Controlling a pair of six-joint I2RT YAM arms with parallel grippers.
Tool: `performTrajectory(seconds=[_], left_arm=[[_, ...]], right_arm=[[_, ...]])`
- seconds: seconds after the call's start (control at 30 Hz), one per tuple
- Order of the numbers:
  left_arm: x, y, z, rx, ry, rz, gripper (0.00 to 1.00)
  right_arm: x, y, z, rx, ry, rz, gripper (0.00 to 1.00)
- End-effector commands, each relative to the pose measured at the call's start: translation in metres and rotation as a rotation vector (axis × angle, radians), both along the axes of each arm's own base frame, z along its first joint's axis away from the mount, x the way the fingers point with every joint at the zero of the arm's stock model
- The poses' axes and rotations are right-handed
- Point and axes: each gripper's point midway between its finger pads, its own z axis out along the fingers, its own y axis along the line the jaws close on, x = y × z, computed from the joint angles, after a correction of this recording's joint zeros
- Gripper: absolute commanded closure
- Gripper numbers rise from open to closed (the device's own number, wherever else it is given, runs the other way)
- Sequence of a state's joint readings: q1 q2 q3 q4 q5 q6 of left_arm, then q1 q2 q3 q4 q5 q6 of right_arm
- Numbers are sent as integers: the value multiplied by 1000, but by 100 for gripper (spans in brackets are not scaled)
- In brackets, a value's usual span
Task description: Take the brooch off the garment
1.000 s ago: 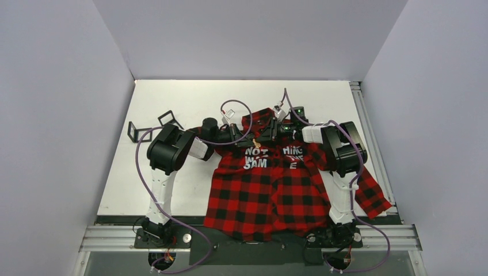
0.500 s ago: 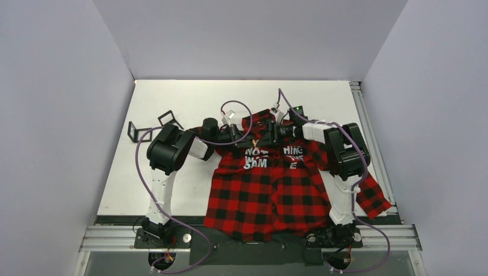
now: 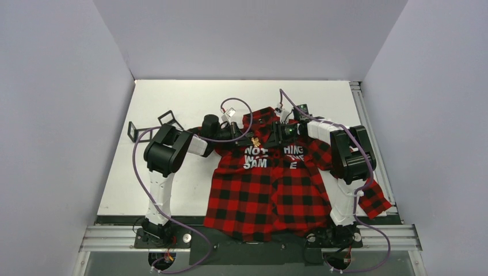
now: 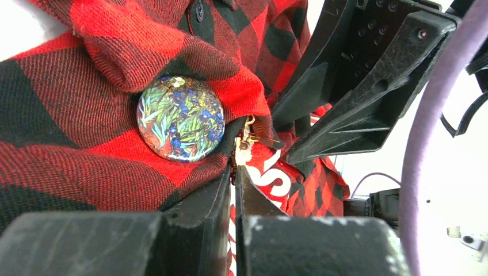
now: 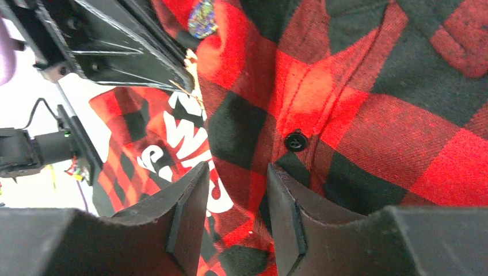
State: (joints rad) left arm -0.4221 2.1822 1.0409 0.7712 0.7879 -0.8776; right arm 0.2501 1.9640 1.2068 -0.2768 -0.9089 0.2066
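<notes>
The red-and-black check garment [image 3: 270,190] lies flat, collar at the far end. The small orange-gold brooch [image 3: 256,141] sits just below the collar, above the white letters. My left gripper [image 3: 251,138] comes from the left. In the left wrist view it [image 4: 235,168] is shut to a thin slit, with the brooch [image 4: 247,135] pinched at the very fingertips. My right gripper [image 3: 266,137] comes from the right, and in its wrist view it [image 5: 236,172] is open over the button placket. The brooch [image 5: 187,63] shows there beside the left fingers [image 5: 144,63].
A round painted badge [image 4: 180,118] is pinned in a fold of cloth next to the brooch, and it also shows in the right wrist view [image 5: 200,18]. Two small black stands [image 3: 138,131] sit on the white table at the left. A metal rail [image 3: 359,115] runs along the right edge.
My left gripper has reached right to the brooch. My right gripper has turned and shifted a little, close to it. The right sleeve has bunched up a little.
</notes>
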Motion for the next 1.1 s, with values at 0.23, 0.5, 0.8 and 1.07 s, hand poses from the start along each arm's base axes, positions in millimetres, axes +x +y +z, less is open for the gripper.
performTrajectory(seconds=[0.23,0.5,0.8,1.07], left_arm=[[18,-4,28,273,-186,31,100],[18,-8,25,505,-177,68,100],[21,-3,23,638,-169,118,100],[25,10,26,691,-181,149,100]], right_arm=[[15,3,23,-87,-179,26,87],[11,8,42,-17,-211,41,100],[11,5,66,68,-237,29,100],[12,-4,63,64,-236,8,100]])
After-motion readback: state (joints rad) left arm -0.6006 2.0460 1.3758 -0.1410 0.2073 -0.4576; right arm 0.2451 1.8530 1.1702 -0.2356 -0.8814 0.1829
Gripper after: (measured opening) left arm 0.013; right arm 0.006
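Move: The brooch is already pinched in my left fingertips, its middle about 1 cm to their right; the round badge lies some 3 cm ahead and 2 cm right of that hand, the word NOT about 4 cm back and 2 cm down. My half-open right hand stands over a shirt fold about 2 cm straight below, with the brooch some 4 cm to its left and 2 cm ahead, and a black button about 2 cm ahead and 3 cm below. I lower my right hand about 1.5 cm onto the shirt fold beside the brooch, shut the fingers on the cloth and raise it some 4.5 cm. Meanwhile my left hand keeps its pinch on the brooch and tips its fingers nearly 40 degrees more steeply down, easing about 1 cm forward and 2 cm right, then back left. ##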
